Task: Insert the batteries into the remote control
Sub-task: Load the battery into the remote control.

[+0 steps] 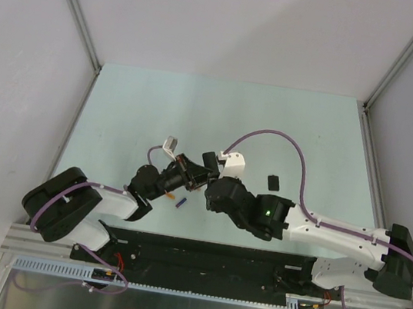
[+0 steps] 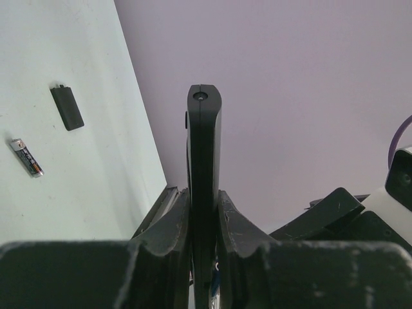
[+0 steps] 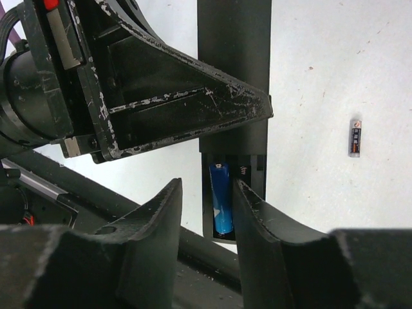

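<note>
My left gripper (image 1: 185,173) (image 2: 204,193) is shut on the black remote control (image 2: 204,141), held edge-on above the table. In the right wrist view the remote (image 3: 235,64) shows its open compartment with a blue battery (image 3: 221,196) lying in the left slot. My right gripper (image 1: 212,192) (image 3: 205,196) is open, its fingers (image 3: 161,225) straddling the compartment's end, close to the blue battery. A loose dark battery with an orange end lies on the table (image 1: 180,203) (image 2: 26,157) (image 3: 355,137).
The black battery cover (image 1: 272,181) (image 2: 67,107) lies flat on the pale table (image 1: 221,110), right of the grippers. Grey enclosure walls (image 1: 19,56) stand on three sides. The arms' base rail (image 1: 206,263) runs along the near edge.
</note>
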### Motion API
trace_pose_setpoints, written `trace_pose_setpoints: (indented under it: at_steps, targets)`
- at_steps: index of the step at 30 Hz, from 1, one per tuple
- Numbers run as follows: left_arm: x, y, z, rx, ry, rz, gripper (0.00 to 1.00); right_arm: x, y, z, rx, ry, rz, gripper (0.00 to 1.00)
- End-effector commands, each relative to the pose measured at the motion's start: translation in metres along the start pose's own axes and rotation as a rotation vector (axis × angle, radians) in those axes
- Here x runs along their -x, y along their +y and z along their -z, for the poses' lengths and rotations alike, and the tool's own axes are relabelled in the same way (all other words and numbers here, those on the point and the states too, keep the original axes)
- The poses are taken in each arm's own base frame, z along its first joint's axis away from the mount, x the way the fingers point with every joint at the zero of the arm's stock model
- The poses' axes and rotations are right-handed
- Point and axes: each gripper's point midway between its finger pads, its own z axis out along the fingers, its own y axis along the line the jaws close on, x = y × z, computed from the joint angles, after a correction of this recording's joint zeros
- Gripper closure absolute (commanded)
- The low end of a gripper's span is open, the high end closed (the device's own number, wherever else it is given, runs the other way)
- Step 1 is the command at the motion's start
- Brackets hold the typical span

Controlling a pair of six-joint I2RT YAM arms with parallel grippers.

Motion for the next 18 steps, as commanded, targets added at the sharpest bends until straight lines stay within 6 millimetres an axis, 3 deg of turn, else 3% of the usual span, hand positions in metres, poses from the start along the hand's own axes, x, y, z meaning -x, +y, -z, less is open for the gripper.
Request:
trace_pose_setpoints:
  at_steps: [1,9,18]
  targets:
    - [0.015,-0.067,0.006,-0.264,-0.072,-0.064,1.0,0.013,0.007,0.009,0.014,-0.018,-0.031,0.55]
    - [0.013,-0.063,0.006,-0.252,-0.066,-0.06,1.0,0.04,0.009,0.023,0.033,-0.075,-0.062,0.34]
    - [0.013,-0.061,0.005,-0.248,-0.065,-0.057,1.0,0.062,0.004,0.044,0.047,-0.127,-0.094,0.3]
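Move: Just at the right fingertips, about 1 cm ahead and 1 cm below, the blue battery lies in the remote's left slot; the empty slot is roughly 1 cm to the right of it. The left gripper's hold on the remote is some 6 cm farther out from the hand and 1 cm left; a loose battery on the table is about 5 cm ahead, 9 cm right and 13 cm below. From the left hand, the blue battery is some 5 cm back, 1 cm right and 1 cm below. Backing off straight up, the right hand rises about 3.5 cm from the remote's battery compartment. It spreads its already parted fingers much wider, clear of the blue battery, starting slowly and then climbing steadily with hardly any tilt. The left gripper keeps the remote pinched near its middle, almost still. ##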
